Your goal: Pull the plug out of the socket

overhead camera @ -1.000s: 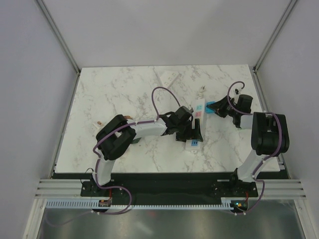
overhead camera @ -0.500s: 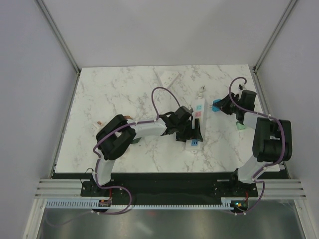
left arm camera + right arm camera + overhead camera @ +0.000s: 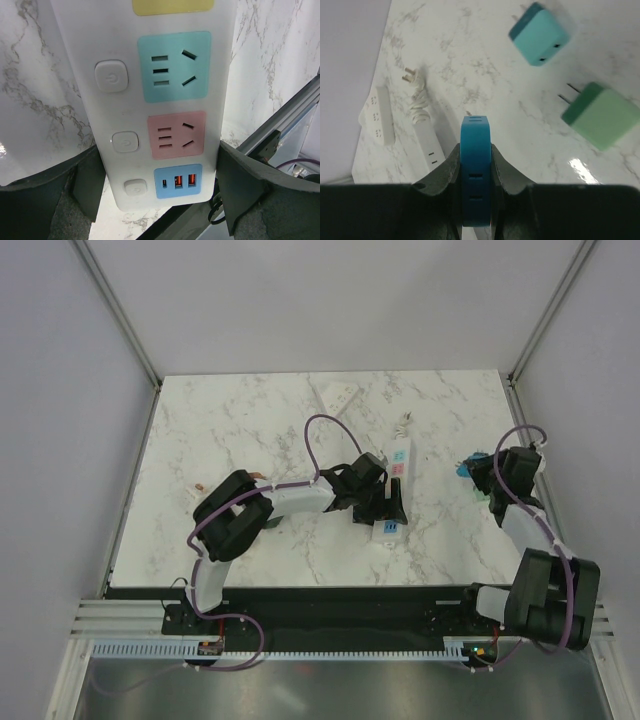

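The white socket strip (image 3: 398, 465) lies mid-table with teal, pink and blue outlet panels (image 3: 150, 100). My left gripper (image 3: 388, 508) straddles its near end, the pads (image 3: 85, 180) pressed against both long sides, so it is shut on the strip (image 3: 157, 175). My right gripper (image 3: 478, 472) hovers near the table's right edge, well apart from the strip. It is shut on a blue plug (image 3: 476, 150), which stands edge-on between the jaws (image 3: 476, 165). The plug (image 3: 468, 467) is free of the strip (image 3: 427, 140).
A second white strip (image 3: 338, 396) lies at the back, seen too in the right wrist view (image 3: 380, 120). The main strip's own cord plug (image 3: 410, 75) lies beside it. A teal adapter (image 3: 538, 34) and a green adapter (image 3: 602, 116) rest on the marble at right.
My right gripper has carried the blue plug rightwards, from beside the strip to near the table's right edge. The left gripper and the strip have stayed still.
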`<action>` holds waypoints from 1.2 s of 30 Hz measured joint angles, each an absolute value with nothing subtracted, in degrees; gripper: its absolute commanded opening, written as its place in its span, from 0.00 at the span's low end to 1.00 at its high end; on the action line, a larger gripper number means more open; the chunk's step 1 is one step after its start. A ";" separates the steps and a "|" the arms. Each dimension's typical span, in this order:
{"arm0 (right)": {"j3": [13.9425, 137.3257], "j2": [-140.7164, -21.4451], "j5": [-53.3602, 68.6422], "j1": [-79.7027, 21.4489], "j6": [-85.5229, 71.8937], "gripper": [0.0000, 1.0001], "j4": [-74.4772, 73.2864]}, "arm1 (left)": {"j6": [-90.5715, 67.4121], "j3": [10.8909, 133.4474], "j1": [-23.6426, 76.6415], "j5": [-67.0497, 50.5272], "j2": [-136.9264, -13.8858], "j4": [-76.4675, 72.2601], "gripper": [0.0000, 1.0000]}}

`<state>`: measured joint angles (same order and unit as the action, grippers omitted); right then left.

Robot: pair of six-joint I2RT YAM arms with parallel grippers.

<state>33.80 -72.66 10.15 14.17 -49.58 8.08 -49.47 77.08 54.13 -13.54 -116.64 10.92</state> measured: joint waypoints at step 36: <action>14.61 -55.48 2.81 36.67 -53.21 0.25 -4.01 | -49.50 79.50 53.98 -15.38 -118.45 12.56 0.02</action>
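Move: Below and beyond the right hand, which already holds the freed blue plug, nothing stands on the spot it is bound for: bare table about 13 cm back, 9 cm to its right and 10 cm down. The green plug stands about 3 cm back and 4 cm right, the teal plug roughly 5 cm ahead and 4 cm right, both some 10 cm below. The socket strip's middle is about 17 cm left and 1 cm back. From the left hand the bare spot lies around 25 cm right, level with it, 2 cm lower. Carrying the still-pinched blue plug away from the socket strip, the right hand sweeps back and to its right past the green plug, rising about 3 cm at first, then sinks to low over the bare table near the front edge, about 9 cm lower than it began. The wrist swings some 30 degrees clockwise and tips farther down; at the very end the hand eases forward slightly, fingers kept shut on the plug. ##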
